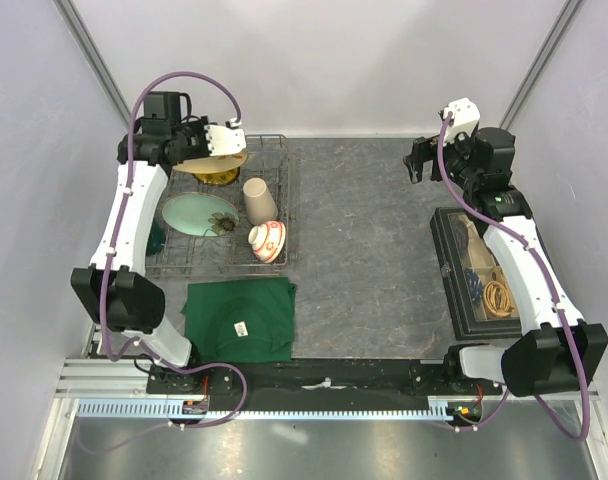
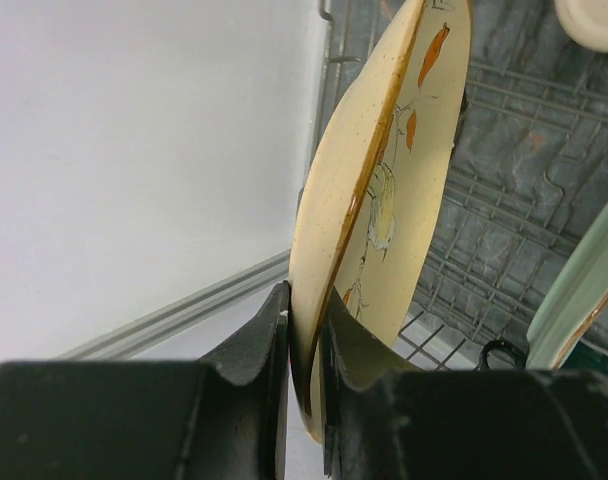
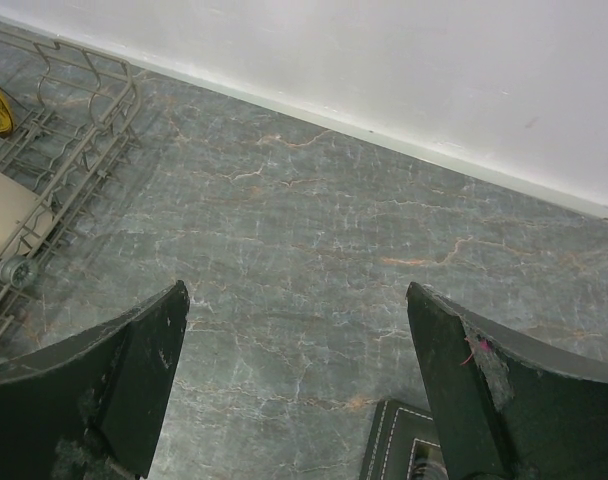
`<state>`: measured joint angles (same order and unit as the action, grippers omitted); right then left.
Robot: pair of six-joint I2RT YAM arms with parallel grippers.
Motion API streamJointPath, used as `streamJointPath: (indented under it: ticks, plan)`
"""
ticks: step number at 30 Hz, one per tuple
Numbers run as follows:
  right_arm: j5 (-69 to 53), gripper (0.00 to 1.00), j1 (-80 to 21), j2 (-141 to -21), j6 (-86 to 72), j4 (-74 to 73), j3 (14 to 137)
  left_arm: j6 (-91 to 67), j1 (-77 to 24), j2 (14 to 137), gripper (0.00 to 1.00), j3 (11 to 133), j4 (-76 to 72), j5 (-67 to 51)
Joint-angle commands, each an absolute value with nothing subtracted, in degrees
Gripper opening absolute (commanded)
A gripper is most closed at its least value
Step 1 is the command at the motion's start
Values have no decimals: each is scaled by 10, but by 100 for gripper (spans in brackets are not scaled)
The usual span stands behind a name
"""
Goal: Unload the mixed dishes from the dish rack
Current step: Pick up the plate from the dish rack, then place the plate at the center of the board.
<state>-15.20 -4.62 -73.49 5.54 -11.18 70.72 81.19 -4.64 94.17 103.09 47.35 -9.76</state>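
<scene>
The grey wire dish rack (image 1: 287,190) (image 2: 504,250) (image 3: 74,130) stands at the table's left. My left gripper (image 1: 232,150) (image 2: 306,320) is shut on the rim of the cream floral plate (image 1: 206,160) (image 2: 394,180), which stands on edge over the rack's far end. Under it lies the yellow-and-dark patterned plate (image 1: 222,178). The pale teal plate (image 1: 197,213), the tall beige cup (image 1: 259,200) and the small red-and-white bowl (image 1: 267,240) sit in the rack. My right gripper (image 1: 416,165) (image 3: 296,300) hangs open over bare table at the far right, holding nothing.
A dark green folded cloth (image 1: 239,318) lies in front of the rack. A black compartment box (image 1: 479,270) (image 3: 404,445) with small items sits along the right side. White walls enclose the table at the back and on both sides.
</scene>
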Motion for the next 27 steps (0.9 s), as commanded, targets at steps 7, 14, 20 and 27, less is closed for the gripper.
streamJointPath:
  ticks: [7, 14, 20, 27]
  plan:
    - [-181, 98, -46, -724, 36, -90, 711, 616, -50, 841, 1, 1062, 316, -196]
    - [-270, 96, -51, -774, 29, -138, 798, 516, -54, 825, 1, 1064, 314, -322]
    - [-286, 97, -66, -800, 21, -161, 838, 475, -60, 831, 2, 1063, 315, -356]
    - [-308, 98, -105, -827, 43, -170, 858, 461, -66, 819, 2, 1053, 296, -396]
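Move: The left hand already pinches the held plate, partly raised from the rack; its middle is about 6 cm ahead of the fingertips, 4 cm right and 6 cm lower. From that hand the yellow plate is some 4 cm ahead, 1 cm right and 19 cm down, the beige cup 3 cm back and 11 cm right, the green plate 7 cm back and 3 cm left, both roughly 20 cm down. From the open right hand the held plate lies about 43 cm left, 8 cm ahead and 6 cm lower. Keeping its pinch on the plate's edge, the left hand first lifts up out of the rack by about 8 cm, then swings right some 9 cm and a little back, rolling nearly 40 degrees so that its left side drops. The right hand, still empty and open, sets off left towards the rack with a slight rise, its fingers turning counter-clockwise. ##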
